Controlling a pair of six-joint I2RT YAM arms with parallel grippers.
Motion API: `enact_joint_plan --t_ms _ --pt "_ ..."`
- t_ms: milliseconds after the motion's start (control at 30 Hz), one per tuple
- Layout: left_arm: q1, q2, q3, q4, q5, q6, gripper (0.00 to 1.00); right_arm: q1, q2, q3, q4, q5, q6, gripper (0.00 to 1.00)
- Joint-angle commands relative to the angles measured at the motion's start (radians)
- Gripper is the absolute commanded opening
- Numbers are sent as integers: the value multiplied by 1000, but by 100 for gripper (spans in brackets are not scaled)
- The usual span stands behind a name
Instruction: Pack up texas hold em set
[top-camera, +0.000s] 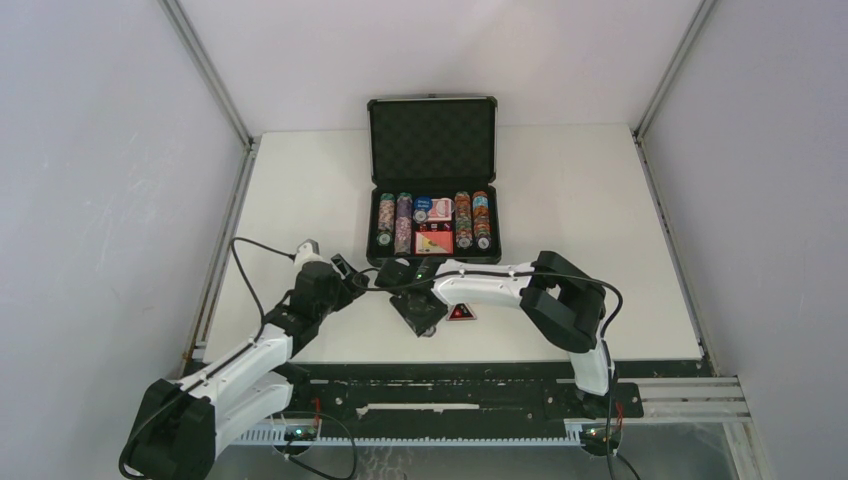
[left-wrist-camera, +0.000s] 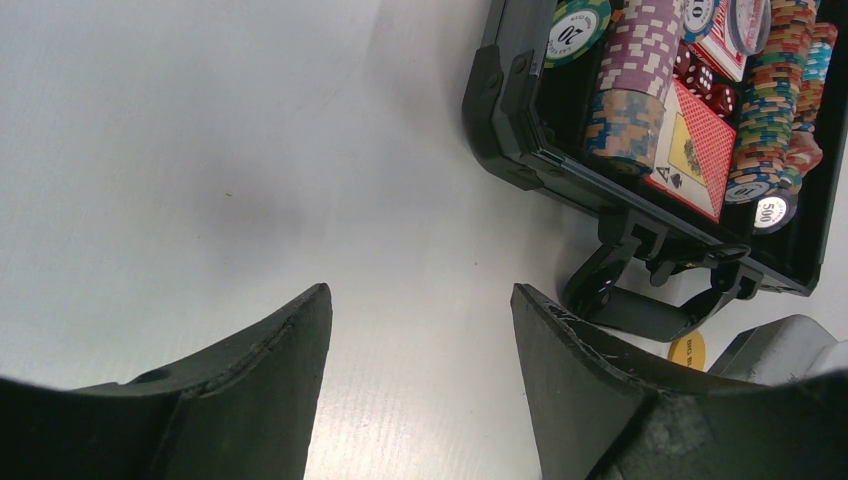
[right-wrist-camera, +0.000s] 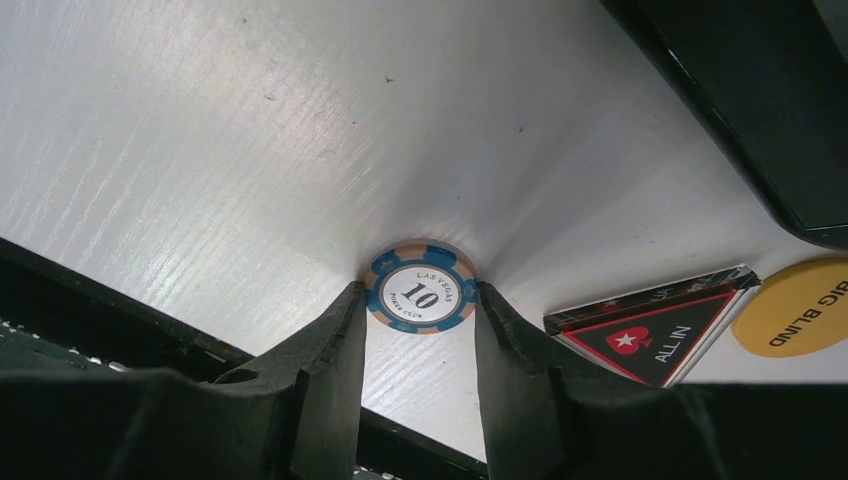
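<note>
The black case (top-camera: 432, 140) stands open at mid-table, lid upright, its base holding rows of multicoloured chips (left-wrist-camera: 640, 60), red card boxes (left-wrist-camera: 690, 150) and red dice (left-wrist-camera: 700, 80). In front of the case, my right gripper (right-wrist-camera: 419, 287) is part open around a blue "10" chip (right-wrist-camera: 421, 297) that lies flat on the table, a fingertip against each side. In the top view this gripper (top-camera: 418, 312) hides most of the chip. My left gripper (left-wrist-camera: 420, 295) is open over bare table, left of the case's front corner (left-wrist-camera: 510, 130), with nothing between its fingers (top-camera: 350, 272).
A black triangular "ALL IN" marker (right-wrist-camera: 660, 330) and a yellow "BIG BLIND" button (right-wrist-camera: 795, 305) lie on the table just right of the blue chip. The case handle (left-wrist-camera: 640, 310) sticks out toward the arms. White walls enclose the table.
</note>
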Motion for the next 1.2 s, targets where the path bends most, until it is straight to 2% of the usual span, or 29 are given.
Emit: enact_joint_plan --t_ms 0,333,433,500,667,1167 --pt "-6 -15 37 26 -4 24 71 -8 -59 2 -5 38 1 43" --pt "-7 -12 38 27 -2 24 71 -14 -81 0 -10 52 -3 42" --pt "-6 -10 38 28 -1 23 71 -13 -81 -1 -5 46 0 49" --pt "-7 -10 38 29 1 23 71 -14 -86 -7 5 51 12 50" --pt "-7 -15 37 30 4 23 71 -29 -95 -46 80 66 22 32" --pt "-8 -44 29 25 0 21 71 32 -80 -77 98 63 65 22"
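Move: The right fingertips already close on opposite sides of the 10 chip's rim, the chip right at the hand point or barely below it. From this hand the ALL IN triangle lies about 5 cm ahead and 8 cm right, the BIG BLIND button some 8 cm ahead and 11 cm right, and the case handle roughly 13 cm ahead and 2 cm right. From the idle left hand the chip is about 12 cm back, 16 cm right and 5 cm lower. Give up the right gripper's grip on the chip's rim: ease forward about 2 cm in all, a little to the right, rising just under 1 cm and sinking partway again. Then draw back about 1 cm with a similar shift left, narrowing the fingers from about half to a quarter open so the tips end over the chip's face, tilted slightly forward. ##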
